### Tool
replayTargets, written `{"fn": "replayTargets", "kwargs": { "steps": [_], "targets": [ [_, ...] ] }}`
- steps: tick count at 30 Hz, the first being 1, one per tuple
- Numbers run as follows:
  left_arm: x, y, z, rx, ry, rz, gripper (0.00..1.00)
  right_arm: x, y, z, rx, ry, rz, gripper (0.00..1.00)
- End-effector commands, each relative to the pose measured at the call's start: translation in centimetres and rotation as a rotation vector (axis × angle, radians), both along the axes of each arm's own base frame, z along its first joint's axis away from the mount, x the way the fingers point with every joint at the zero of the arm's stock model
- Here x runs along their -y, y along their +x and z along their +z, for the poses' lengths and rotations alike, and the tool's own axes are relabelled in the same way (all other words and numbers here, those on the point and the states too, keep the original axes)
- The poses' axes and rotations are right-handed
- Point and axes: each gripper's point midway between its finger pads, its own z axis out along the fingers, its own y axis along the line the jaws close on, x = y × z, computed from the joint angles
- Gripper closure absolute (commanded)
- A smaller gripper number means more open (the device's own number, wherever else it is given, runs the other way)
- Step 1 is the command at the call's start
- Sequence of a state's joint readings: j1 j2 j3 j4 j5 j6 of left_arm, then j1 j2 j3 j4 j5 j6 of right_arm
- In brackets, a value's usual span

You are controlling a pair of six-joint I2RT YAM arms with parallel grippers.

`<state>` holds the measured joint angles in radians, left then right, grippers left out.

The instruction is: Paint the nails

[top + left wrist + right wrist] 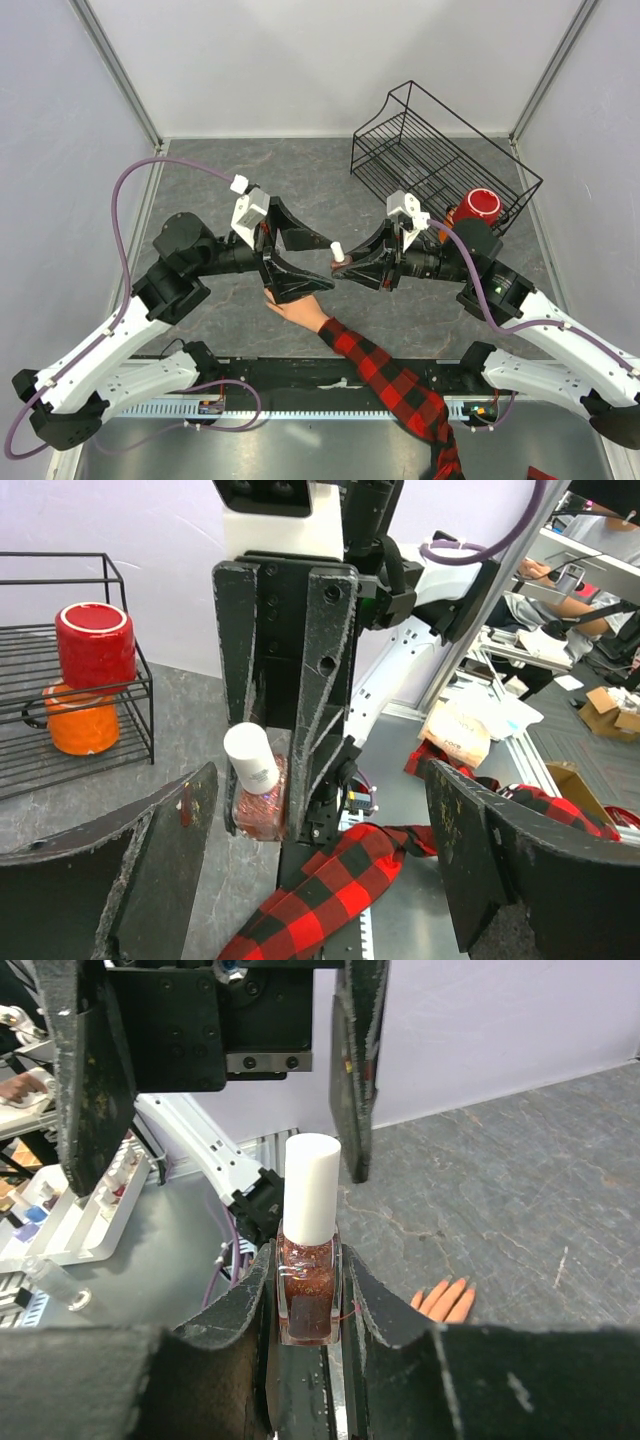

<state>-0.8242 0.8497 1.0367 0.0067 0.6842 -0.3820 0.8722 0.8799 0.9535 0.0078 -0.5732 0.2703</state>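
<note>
My right gripper (pixel 308 1305) is shut on a small glittery dark red bottle (pixel 308 1285) and holds it upright, white cap (pixel 311 1188) on top. My left gripper (pixel 320 855) stands open facing it. Its two fingers (pixel 355 1070) hang on either side just beyond the cap without touching it. In the top view the cap (pixel 338 251) sits between the two gripper tips. Below them a pale hand (pixel 296 309) lies flat on the table on a red-and-black plaid sleeve (pixel 390 380). Its fingertips (pixel 447 1281) show left of the bottle.
A black wire rack (pixel 440 150) stands at the back right, with a red mug (pixel 478 205) in it and an orange cup (pixel 80 730) under the mug. Grey walls close off the table's left, back and right sides.
</note>
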Motion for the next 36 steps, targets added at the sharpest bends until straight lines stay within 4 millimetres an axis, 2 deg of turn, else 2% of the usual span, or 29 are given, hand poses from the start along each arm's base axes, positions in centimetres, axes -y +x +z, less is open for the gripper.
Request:
{"fn": "replayTargets", "kwargs": {
  "steps": [1,5,7,9,11,16,17,19,20,21,22,23,24,25,26,27,28,29,30,31,35,36],
  "targets": [
    [0.1,1.1,2.2,0.057,-0.031,0.05,0.1,0.1,-0.9,1.5,0.035,0.056,0.049,1.0],
    [0.6,3.1,1.6,-0.012,0.01,0.125,0.1,0.1,-1.0,1.6,0.037,0.06,0.052,1.0],
    [0.9,2.7,1.8,-0.012,0.011,0.083,0.21,0.2,-0.9,1.7,0.04,0.059,0.047,1.0],
    [1.3,2.4,1.8,-0.019,0.009,0.049,0.4,0.3,-0.9,1.8,0.043,0.062,0.044,1.0],
    [1.6,2.2,1.6,-0.025,0.018,0.02,0.46,0.3,-0.7,1.7,0.043,0.06,0.039,1.0],
    [1.9,1.8,0.9,-0.035,0.047,-0.022,0.54,0.2,-0.3,1.8,0.047,0.06,0.02,1.0],
    [2.0,1.8,0.9,-0.034,0.05,-0.028,0.68,0.2,-0.1,1.8,0.049,0.06,0.012,1.0],
    [2.0,2.0,0.7,-0.042,0.065,-0.013,0.81,0.4,0.5,1.8,0.057,0.061,-0.028,1.0],
    [2.0,2.3,0.8,-0.042,0.071,0.0,0.96,0.6,1.0,1.6,0.054,0.05,-0.057,1.0],
    [2.1,2.8,0.8,-0.049,0.079,0.023,0.98,0.7,2.4,1.8,0.055,0.044,-0.137,1.0],
    [2.0,4.3,0.0,-0.086,0.109,0.109,0.98,0.6,3.8,1.2,0.057,0.01,-0.196,1.0],
    [1.9,5.4,0.4,-0.103,0.113,0.175,0.98,1.0,5.4,1.1,0.033,-0.029,-0.29,1.0],
    [1.5,8.7,-0.2,-0.158,0.127,0.372,0.98,1.7,7.9,0.7,0.02,-0.066,-0.474,1.0],
    [1.0,10.0,-1.9,-0.208,0.197,0.476,0.98,1.8,9.7,-0.5,0.015,-0.127,-0.613,1.0],
    [0.6,11.1,-1.3,-0.207,0.204,0.563,0.98,0.7,8.1,-0.1,0.072,-0.156,-0.656,1.0],
    [0.3,13.4,-3.0,-0.231,0.261,0.747,0.98,1.1,8.6,0.0,0.096,-0.174,-0.762,1.0],
    [-0.2,13.9,-3.9,-0.253,0.308,0.817,0.98,2.5,10.2,-0.8,0.113,-0.232,-0.963,1.0],
    [-0.3,14.4,-3.4,-0.259,0.302,0.86,0.98,1.9,9.6,-0.2,0.125,-0.232,-0.977,1.0],
    [0.1,15.1,-4.1,-0.281,0.319,0.905,0.98,1.4,9.8,-0.8,0.139,-0.259,-1.004,1.0],
    [0.1,15.3,-3.9,-0.289,0.309,0.912,0.98,1.4,9.9,-0.8,0.147,-0.262,-1.025,1.0],
    [0.9,15.2,-3.4,-0.285,0.281,0.881,0.98,0.4,9.6,-1.3,0.19,-0.276,-0.968,1.0],
    [1.2,14.8,-3.2,-0.278,0.277,0.846,0.98,0.3,9.1,-0.8,0.193,-0.25,-0.923,1.0]
  ]
}}
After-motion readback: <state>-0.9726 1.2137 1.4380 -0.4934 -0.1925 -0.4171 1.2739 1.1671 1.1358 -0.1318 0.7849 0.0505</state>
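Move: The white cap of the nail polish bottle stands about 3 cm ahead of the open left hand, 2 cm to its right and 1 cm below. The mannequin hand lies on the table roughly 5 cm ahead of the left hand, 8 cm to its left and 37 cm down. For the right hand, still gripping the bottle's body, the cap is straight above by some 3 cm; the orange mug sits about 24 cm ahead, 30 cm right, 31 cm lower. Forward and to the right, the left hand eases in about 3 cm with open fingers, dips slightly and pinches the white cap, while the right hand holds the bottle almost still. Then both swing forward together some 10 cm, sinking about 3 cm; the left turns counter-clockwise and the right clockwise, 40 to 50 degrees, their fingertips dipping. ##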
